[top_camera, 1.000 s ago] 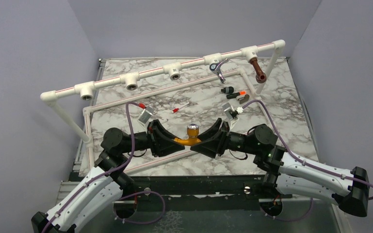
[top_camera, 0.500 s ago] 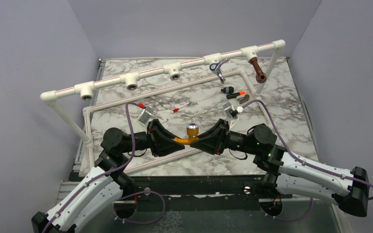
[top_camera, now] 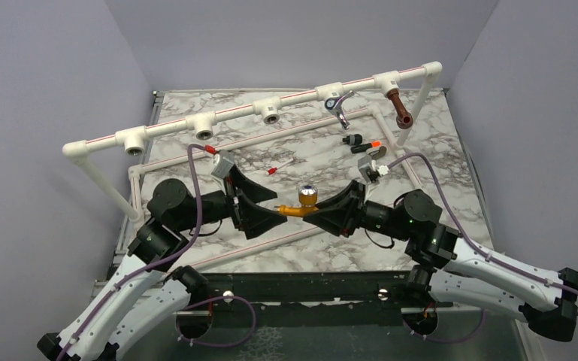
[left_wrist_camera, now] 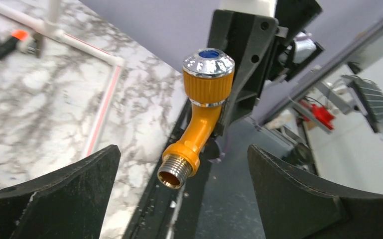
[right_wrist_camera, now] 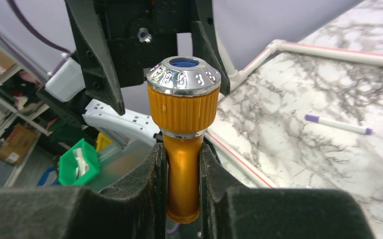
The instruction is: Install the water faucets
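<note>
My right gripper (top_camera: 329, 209) (right_wrist_camera: 182, 149) is shut on the spout of the mustard-yellow faucet (top_camera: 301, 204) (right_wrist_camera: 183, 114). The faucet hangs above the table with its silvery knob up. Its threaded end (left_wrist_camera: 175, 169) points at my left gripper (top_camera: 270, 204) (left_wrist_camera: 183, 152), which stands open around it without touching. On the raised white pipe rail (top_camera: 233, 111) a chrome lever faucet (top_camera: 340, 105) and a copper-brown faucet (top_camera: 400, 107) sit in tee fittings. Three tees (top_camera: 203, 128) to their left show open sockets. A black orange-tipped faucet (top_camera: 364, 144) lies on the marble.
A thin white red-tipped stick (top_camera: 279, 167) lies mid-table. A low white pipe frame (top_camera: 270, 139) runs across the marble table (top_camera: 436, 173) and down both sides. Grey walls close in on the left, back and right.
The right gripper closed on the yellow faucet. The left gripper then let go, opened wide and rose slightly. The faucet shifted slightly right and away.
</note>
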### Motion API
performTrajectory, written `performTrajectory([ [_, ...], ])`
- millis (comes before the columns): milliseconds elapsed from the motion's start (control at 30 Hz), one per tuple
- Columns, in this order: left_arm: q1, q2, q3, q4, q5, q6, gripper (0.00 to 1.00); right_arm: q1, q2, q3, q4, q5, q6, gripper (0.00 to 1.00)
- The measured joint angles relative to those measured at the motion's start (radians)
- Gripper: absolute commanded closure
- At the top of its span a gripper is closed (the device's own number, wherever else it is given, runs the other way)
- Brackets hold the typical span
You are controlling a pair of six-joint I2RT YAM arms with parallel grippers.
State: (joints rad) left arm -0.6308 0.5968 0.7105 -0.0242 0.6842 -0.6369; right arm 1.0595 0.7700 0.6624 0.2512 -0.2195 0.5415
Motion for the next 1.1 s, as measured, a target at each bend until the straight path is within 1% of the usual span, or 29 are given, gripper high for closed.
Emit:
performTrajectory([
  [67,0.0,0.021,0.095,-0.11,-0.063,0.073,0.01,0.0,-0.016,0.025,-0.047,0.033,-0.031,0.99],
  [100,0.0,0.029,0.121,-0.14,-0.08,0.087,0.01,0.0,-0.024,0.039,-0.072,0.053,-0.048,0.99],
  [167,0.0,0.052,0.19,-0.241,-0.161,0.163,0.01,0.0,-0.03,0.071,-0.126,0.097,-0.08,0.99],
  [300,0.0,0.105,0.32,-0.365,-0.298,0.244,0.01,0.0,-0.007,0.164,-0.27,0.225,-0.151,0.99],
  [467,0.0,0.167,0.446,-0.482,-0.444,0.332,0.01,0.001,0.083,0.291,-0.43,0.398,-0.232,0.99],
  [633,0.0,0.234,0.58,-0.528,-0.584,0.393,0.01,0.001,0.224,0.405,-0.534,0.524,-0.301,0.99],
  [800,0.0,0.29,0.697,-0.552,-0.723,0.453,0.01,0.0,0.365,0.499,-0.589,0.595,-0.357,0.99],
  [867,0.0,0.309,0.736,-0.557,-0.771,0.473,0.01,-0.007,0.426,0.544,-0.605,0.613,-0.377,0.99],
  [967,0.0,0.343,0.801,-0.564,-0.881,0.512,0.01,-0.029,0.503,0.597,-0.612,0.622,-0.404,0.99],
  [1100,0.0,0.386,0.863,-0.572,-1.046,0.562,0.02,-0.093,0.581,0.65,-0.62,0.624,-0.431,0.99],
])
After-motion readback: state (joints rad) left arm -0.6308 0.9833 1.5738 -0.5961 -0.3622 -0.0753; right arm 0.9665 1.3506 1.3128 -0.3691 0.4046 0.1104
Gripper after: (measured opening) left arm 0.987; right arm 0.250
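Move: Out beyond both hands runs the raised white pipe, some 8 cm higher than they are. The middle tee, the likely place for the orange faucet in the right hand, is about 20 cm ahead of that hand and 12 cm to its left; the chrome faucet hangs about 21 cm ahead and 5 cm right of it. For the empty left hand, the pipe stretch left of that tee lies some 19 cm ahead and 9 cm left, the second tee 18 cm ahead and 18 cm left. Leaving the orange faucet's threaded end, the left hand, already wide open, swings forward, up and left by some 15, 14 and 12 cm towards the pipe by the second tee, turning counter-clockwise until its fingers point forward. The right hand keeps its grip on the faucet and carries it about 18 cm forward towards the middle tee, sinking a few centimetres later on, while its fingers turn clockwise to forward-left and tip down. ##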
